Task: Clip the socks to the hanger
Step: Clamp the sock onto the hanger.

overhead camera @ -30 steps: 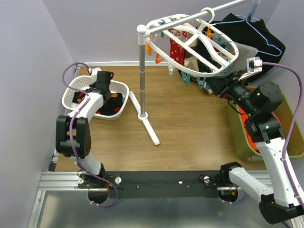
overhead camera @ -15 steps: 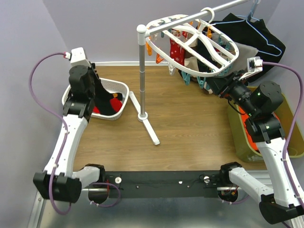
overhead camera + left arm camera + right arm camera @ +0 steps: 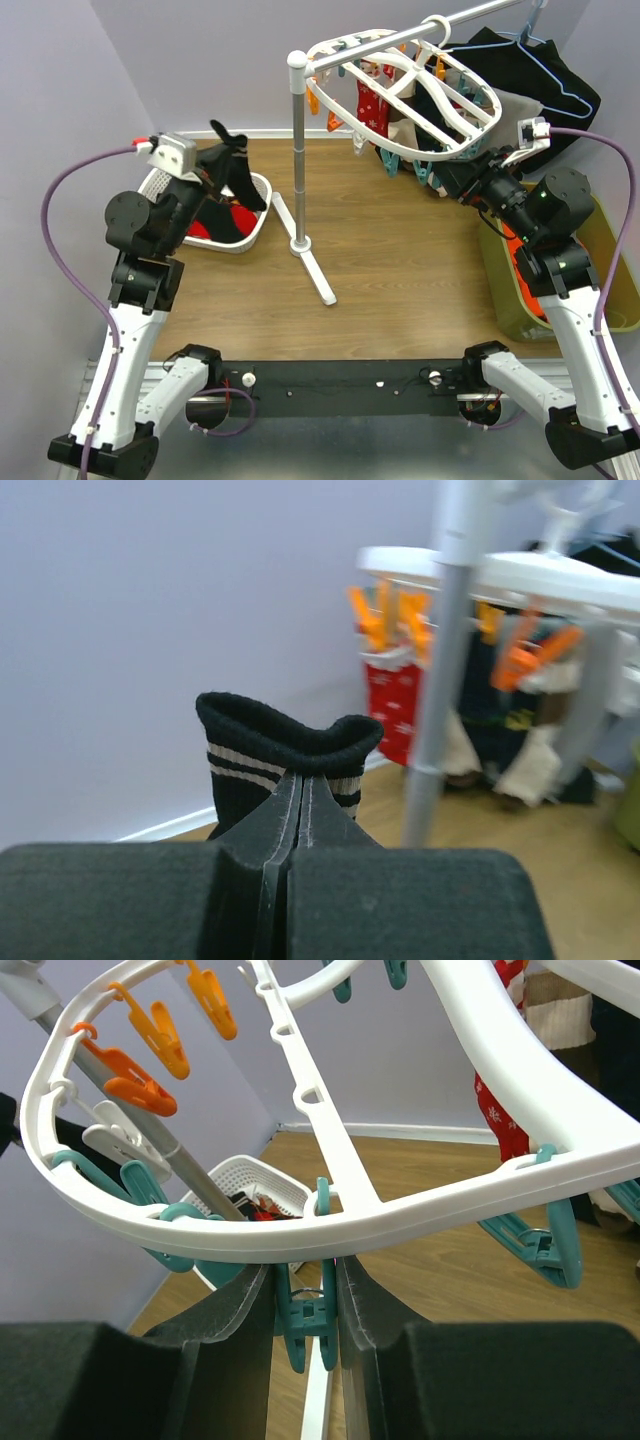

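My left gripper is shut on the cuff of a black sock with pale stripes, held in the air above the white basket. The left wrist view shows the cuff standing up past the closed left gripper. The white oval hanger hangs from the rail with teal and orange clips, and a red patterned sock is clipped to it. My right gripper sits just under the hanger's rim, its jaws pressed on both sides of a teal clip. More socks lie in the basket.
The white lattice basket stands at the back left. A grey stand pole with floor feet rises at mid-table. A black garment on a blue wire hanger hangs at the back right. An olive bin holding orange cloth stands at the right.
My left arm has risen out of the basket and drawn back toward the front left, carrying the black sock up with it. The right arm and hanger have not moved.
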### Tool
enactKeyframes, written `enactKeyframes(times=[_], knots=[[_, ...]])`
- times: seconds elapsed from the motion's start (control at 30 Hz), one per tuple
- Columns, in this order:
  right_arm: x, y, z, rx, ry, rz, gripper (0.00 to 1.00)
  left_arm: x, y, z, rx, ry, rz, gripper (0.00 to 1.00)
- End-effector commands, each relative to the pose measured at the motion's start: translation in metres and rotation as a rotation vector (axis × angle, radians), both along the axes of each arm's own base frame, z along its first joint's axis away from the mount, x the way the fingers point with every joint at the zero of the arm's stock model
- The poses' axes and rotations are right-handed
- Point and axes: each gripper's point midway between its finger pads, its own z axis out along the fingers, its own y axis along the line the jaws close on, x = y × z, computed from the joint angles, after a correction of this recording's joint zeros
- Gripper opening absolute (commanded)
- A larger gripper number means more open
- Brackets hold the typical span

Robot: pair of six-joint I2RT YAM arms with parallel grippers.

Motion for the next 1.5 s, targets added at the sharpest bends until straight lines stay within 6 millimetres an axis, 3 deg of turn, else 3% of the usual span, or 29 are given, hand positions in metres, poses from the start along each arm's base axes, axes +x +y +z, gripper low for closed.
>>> enactKeyframes(times=[0.0,0.17,0.2,0.3,0.33,0.47,0.53,0.57,0.6,0.67,0.7,0.77,0.8,1.0,1.47], knots=[[0.000,0.001,-0.006,-0.014,0.037,0.003,0.01,-0.032,-0.063,-0.025,0.049,0.037,-0.317,0.00],[0.002,0.001,-0.005,-0.021,0.034,0.003,0.01,-0.067,-0.115,-0.047,0.015,0.116,-0.525,0.00],[0.002,0.001,-0.003,-0.021,0.029,0.002,0.01,-0.080,-0.133,-0.051,0.010,0.135,-0.594,0.00],[0.002,0.000,-0.002,-0.024,0.024,-0.002,0.01,-0.088,-0.160,-0.060,-0.011,0.175,-0.638,0.00],[0.003,0.000,-0.003,-0.024,0.025,-0.002,0.01,-0.100,-0.176,-0.062,-0.009,0.181,-0.685,0.00],[0.003,0.000,-0.002,-0.027,0.018,0.000,0.01,-0.094,-0.216,-0.068,-0.061,0.217,-0.704,0.00],[0.004,0.000,0.000,-0.025,0.013,-0.005,0.01,-0.085,-0.239,-0.084,-0.069,0.275,-0.708,0.00],[0.004,0.000,-0.001,-0.024,0.013,-0.004,0.01,-0.084,-0.247,-0.077,-0.090,0.262,-0.705,0.00],[0.004,0.000,0.000,-0.021,0.008,-0.004,0.01,-0.077,-0.260,-0.091,-0.079,0.293,-0.694,0.00],[0.004,0.000,0.000,-0.015,0.002,-0.003,0.01,-0.071,-0.272,-0.082,-0.106,0.283,-0.682,0.00],[0.004,0.001,0.000,-0.010,0.003,-0.001,0.01,-0.064,-0.282,-0.091,-0.098,0.304,-0.669,0.00],[0.005,0.001,0.001,-0.003,-0.001,0.000,0.01,-0.058,-0.290,-0.081,-0.119,0.291,-0.650,0.00],[0.005,0.003,0.000,0.001,0.001,0.008,0.01,-0.054,-0.299,-0.089,-0.106,0.305,-0.648,0.00],[0.000,0.008,0.000,0.003,-0.013,0.048,0.01,-0.050,-0.324,-0.090,-0.098,0.305,-0.678,0.00],[-0.003,0.010,-0.010,0.005,0.004,0.061,0.01,-0.039,-0.344,-0.081,-0.108,0.302,-0.677,0.00]])
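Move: The teal clip that my right hand holds squeezed, right at its fingertips, lies about 40 cm to the right of my left hand, level with it in reach and some 7 cm lower. The next teal clip hangs about 8 cm to the left of the held clip and 3 cm farther out. From my left hand, the rack's upright pole stands roughly 8 cm ahead and 14 cm to the right; the white basket's middle is 9 cm ahead, 14 cm left and 38 cm down. Keeping the black sock pinched near its cuff, I swing my left hand about 34 cm right, drawing back some 10 cm to go round the near side of the pole, then partly forward again. It sinks about 14 cm, comes up 4 and slows beside the held clip, having turned some 40 degrees clockwise. My right hand stays, keeping the clip squeezed. ##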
